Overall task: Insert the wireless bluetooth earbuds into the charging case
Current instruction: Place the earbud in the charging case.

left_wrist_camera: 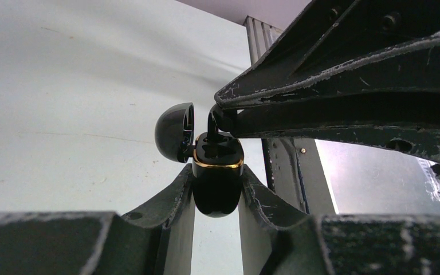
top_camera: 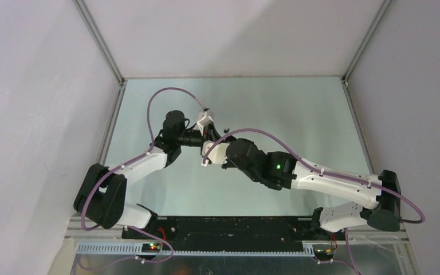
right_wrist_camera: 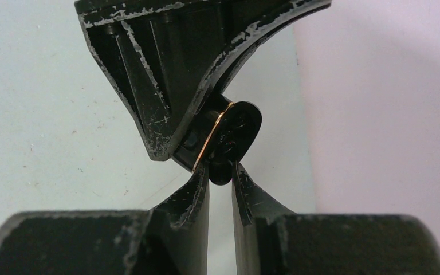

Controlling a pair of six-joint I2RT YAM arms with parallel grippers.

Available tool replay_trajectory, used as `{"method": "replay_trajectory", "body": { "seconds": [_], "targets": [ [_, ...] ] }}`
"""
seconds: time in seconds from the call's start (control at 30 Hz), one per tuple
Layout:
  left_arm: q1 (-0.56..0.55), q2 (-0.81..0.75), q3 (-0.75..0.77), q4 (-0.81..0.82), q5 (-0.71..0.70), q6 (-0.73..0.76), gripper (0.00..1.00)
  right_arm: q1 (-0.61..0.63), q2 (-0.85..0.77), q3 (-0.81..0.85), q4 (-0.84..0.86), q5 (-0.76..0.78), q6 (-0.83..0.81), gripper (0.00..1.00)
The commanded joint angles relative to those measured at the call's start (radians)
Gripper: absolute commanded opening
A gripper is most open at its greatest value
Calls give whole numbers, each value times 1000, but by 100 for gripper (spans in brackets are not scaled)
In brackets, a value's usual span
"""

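Note:
My left gripper [left_wrist_camera: 217, 172] is shut on the charging case [left_wrist_camera: 217, 186], a glossy black shell with a gold rim, held above the table. Its lid [left_wrist_camera: 173, 132] hangs open to the left. My right gripper [right_wrist_camera: 222, 170] is shut on a small black earbud [right_wrist_camera: 221, 173], whose stem [left_wrist_camera: 213, 121] reaches down into the case's open top. In the right wrist view the case [right_wrist_camera: 235, 134] sits right above the earbud, between the left gripper's fingers [right_wrist_camera: 149, 69]. From above, both grippers [top_camera: 209, 140] meet over the middle of the table. No other earbuds are visible.
The pale green table [top_camera: 298, 114] is bounded by white walls with metal rails [top_camera: 100, 40] along the left and right sides. A small dark speck [top_camera: 227, 127] lies just beyond the grippers. Purple cables loop over both arms.

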Motion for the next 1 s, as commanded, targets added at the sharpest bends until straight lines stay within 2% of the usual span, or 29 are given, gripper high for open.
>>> {"method": "replay_trajectory", "body": {
  "seconds": [0.0, 0.1, 0.13, 0.4, 0.5, 0.67, 0.77, 0.87, 0.97],
  "targets": [
    [10, -15, -6, 180, -2, -80, 0, -9, -10, 42, -18, -46, 56, 17],
    [12, -17, -7, 181, -2, -79, 0, -7, -9, 42, -17, -47, 56, 22],
    [12, -18, -8, 181, -2, -76, 0, -8, -10, 42, -15, -47, 56, 28],
    [12, -16, -5, 158, 0, -53, 0, -4, -25, 51, -6, -43, 51, 54],
    [13, -13, -6, 158, 5, -48, 0, -10, -34, 91, -41, -64, 69, 59],
    [12, -14, -12, 163, 23, -38, 0, -57, -77, 175, -115, -120, 98, 74],
    [12, -15, -15, 173, 38, -39, 0, -104, -110, 247, -163, -188, 137, 77],
    [13, -21, -20, 193, 52, -45, 0, -188, -151, 303, -209, -322, 178, 79],
    [12, -27, -20, 200, 75, -46, 0, -270, -177, 304, -190, -400, 216, 79]
  ]
}}
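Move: From the right hand, the black charging case's body is about 2 cm to the left, 1 cm ahead and 1 cm lower, with the earbud still between the fingers at its well. The open lid is about 3 cm ahead and 1 cm left. A loose black earbud lies on the table some 11 cm ahead, 2 cm left and 20 cm below. The left hand pinches the case, whose middle is about 1 cm to that hand's right, otherwise level with it. Almost in place at first, the right hand spreads its fingers from a narrow pinch to wide open, letting go of the earbud at the case. It then pulls away upward, quickening, about 10 cm with some 3 cm to the right, its left side rolling up about 20 degrees. The left hand keeps its pinch on the case and rises a centimetre or so. ##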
